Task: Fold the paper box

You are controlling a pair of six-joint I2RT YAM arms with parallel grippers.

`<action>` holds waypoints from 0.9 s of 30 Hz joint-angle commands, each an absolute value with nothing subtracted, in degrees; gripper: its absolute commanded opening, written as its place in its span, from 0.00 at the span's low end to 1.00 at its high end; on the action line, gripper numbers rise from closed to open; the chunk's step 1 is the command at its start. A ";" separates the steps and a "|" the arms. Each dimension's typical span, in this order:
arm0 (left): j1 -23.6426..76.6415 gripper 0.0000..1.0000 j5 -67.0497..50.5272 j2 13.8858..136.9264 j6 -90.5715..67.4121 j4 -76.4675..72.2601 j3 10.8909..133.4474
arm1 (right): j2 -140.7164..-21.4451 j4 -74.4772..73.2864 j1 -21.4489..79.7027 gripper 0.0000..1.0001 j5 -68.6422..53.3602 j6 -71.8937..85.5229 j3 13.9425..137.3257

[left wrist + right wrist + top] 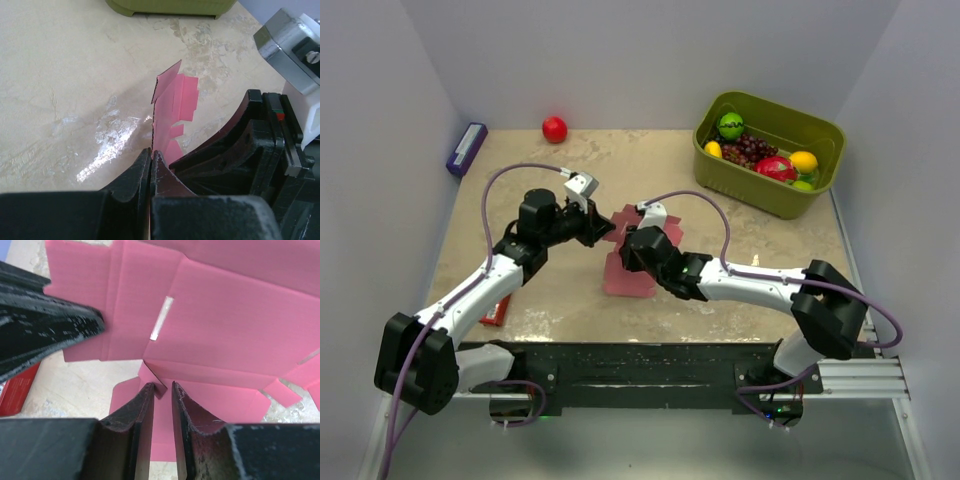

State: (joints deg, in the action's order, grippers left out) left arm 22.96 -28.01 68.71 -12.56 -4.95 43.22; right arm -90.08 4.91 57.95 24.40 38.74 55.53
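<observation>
The pink paper box (pixel 630 268) is held up partly unfolded off the table between my two arms. My left gripper (pixel 604 231) is shut on one edge. In the left wrist view the sheet (pixel 175 97) stands edge-on out of the shut fingertips (pixel 151 152). My right gripper (pixel 628 250) hovers over the blank; its jaws (pixel 163 386) stand a narrow gap apart, open, with a small notched tab (pixel 159 388) poking between the tips, not clamped. The creased panels (pixel 225 325) fill the right wrist view, with the left gripper's fingers (pixel 60 327) at the upper left.
A green bin (pixel 718 176) of toy fruit stands at the back right. A red ball (pixel 554 129) and a purple box (pixel 466 148) sit at the back left. A red flat packet (pixel 496 312) lies under the left arm near the front edge.
</observation>
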 commanded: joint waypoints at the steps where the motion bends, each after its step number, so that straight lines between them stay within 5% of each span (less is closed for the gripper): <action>1: 24.43 0.00 -33.57 68.99 -12.30 -7.91 43.16 | -91.49 9.93 56.60 0.25 26.02 35.86 55.63; 10: 24.70 0.00 -34.64 69.87 -12.75 -7.49 43.33 | -91.59 10.64 56.51 0.27 26.72 33.84 54.50; 14: 24.70 0.00 -28.66 69.08 -9.50 -3.52 44.82 | -84.74 7.31 56.51 0.34 26.10 32.17 52.21; 21: 24.70 0.00 -29.17 66.28 -6.33 -2.55 44.03 | -68.65 -4.12 54.33 0.75 21.73 31.12 49.22; 27: 24.70 0.00 -39.10 64.78 -1.67 -2.29 43.94 | -63.72 -8.95 46.58 0.84 10.37 20.59 50.97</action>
State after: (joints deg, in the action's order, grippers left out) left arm 24.47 -31.27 66.70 -6.33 -1.58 43.24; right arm -64.95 -3.44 48.53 16.91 29.45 49.06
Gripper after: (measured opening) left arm 0.021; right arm 0.830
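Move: At the right fingertips already stands the paper box's small flap, about 1 cm ahead and 1 cm left, level with them. The spot where the left hand grips the box is some 3 cm ahead, 3 cm left and 5 cm higher; the lower panel's middle lies about 4 cm back, straight in line sideways and 4 cm lower. From the left hand the flap is roughly 2 cm back, 2 cm right and 5 cm down. Nudging forward barely 1 cm at the small flap, the right hand then opens its fingers from a narrow gap to nearly wide and swings away from the box, about 9 cm to the right and 9 cm up. Meanwhile the left fingers keep their pinch on the box's edge, dipping about 1 cm and coming back up, then drawing back about 2 cm with a slight clockwise turn. ##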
